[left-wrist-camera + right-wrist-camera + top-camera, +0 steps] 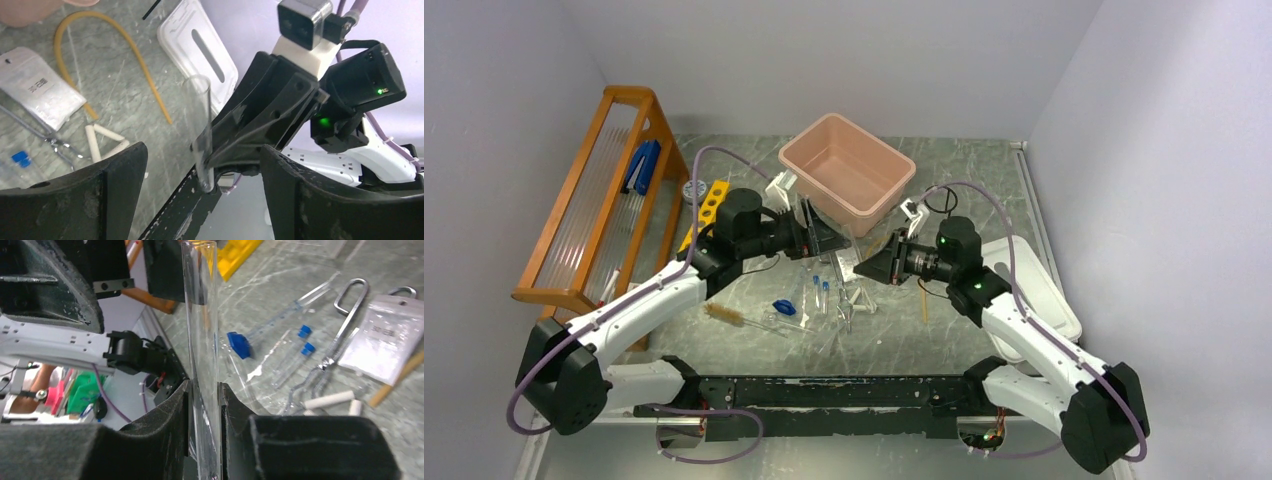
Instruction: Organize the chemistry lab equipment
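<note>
My right gripper (205, 390) (876, 262) is shut on a clear uncapped glass tube (202, 330), held upright above the table's middle. My left gripper (202, 152) (826, 236) faces it with jaws wide open; the same tube (200, 125) stands between its fingers without touching them. On the table below lie two blue-capped tubes (300, 347) (822, 290), metal tongs (340, 325), a white triangle (105, 142), tan rubber tubing (115, 45), a brown-bristle brush (724, 313) and a clear cylinder with a blue base (239, 345). The yellow tube rack (707, 205) lies at the left.
A pink tub (849, 165) stands at the back centre. A white lid (1034, 290) lies at the right. A wooden rack (594, 210) leans along the left wall. A small plastic bag (37, 87) lies by the tongs, and a black wire tripod (939, 200) sits behind the right gripper.
</note>
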You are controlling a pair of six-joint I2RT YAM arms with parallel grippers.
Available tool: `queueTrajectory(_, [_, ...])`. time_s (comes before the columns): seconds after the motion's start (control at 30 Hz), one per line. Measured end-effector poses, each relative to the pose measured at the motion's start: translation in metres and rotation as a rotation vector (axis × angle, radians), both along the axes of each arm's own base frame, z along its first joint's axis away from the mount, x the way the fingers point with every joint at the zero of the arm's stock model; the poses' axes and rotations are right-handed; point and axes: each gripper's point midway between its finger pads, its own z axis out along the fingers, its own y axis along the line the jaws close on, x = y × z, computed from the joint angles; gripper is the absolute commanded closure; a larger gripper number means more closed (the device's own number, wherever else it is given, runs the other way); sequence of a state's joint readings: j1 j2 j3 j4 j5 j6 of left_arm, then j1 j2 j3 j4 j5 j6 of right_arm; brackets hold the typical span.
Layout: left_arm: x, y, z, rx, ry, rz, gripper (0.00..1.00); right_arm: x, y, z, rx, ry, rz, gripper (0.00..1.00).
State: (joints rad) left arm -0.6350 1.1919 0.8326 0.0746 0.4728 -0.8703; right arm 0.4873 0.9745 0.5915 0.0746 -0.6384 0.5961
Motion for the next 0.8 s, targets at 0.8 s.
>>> queueTrajectory(0.8, [0.013, -0.008, 0.008, 0.023, -0.034, 0.036, 0.61, -0.005, 0.028, 0.010, 0.025, -0.074, 0.168, 0.89])
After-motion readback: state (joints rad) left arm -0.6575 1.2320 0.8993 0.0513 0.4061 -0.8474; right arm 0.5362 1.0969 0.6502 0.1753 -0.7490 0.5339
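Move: The glass tube, mouth up in the right fingers, has its middle about 5 cm to the left hand's right, level fore-and-aft and roughly 2 cm below. From the right hand, the left gripper it is being brought to lies some 5 cm left, 1 cm ahead and 5 cm higher. On the table about 24 cm below the left hand, the tongs lie 4 cm ahead and 2 cm right, the white bag 10 cm ahead and 4 cm right. Leftward by about 3 cm and slowing, the right hand brings the upright glass tube towards the left gripper, turning some 10 degrees counter-clockwise and keeping its grip. The left hand eases a centimetre or so forward and slightly right and up, still pointing at the tube, its wide-open fingers closing to roughly half-open around the tube's upper end; no pinch can be seen yet. ##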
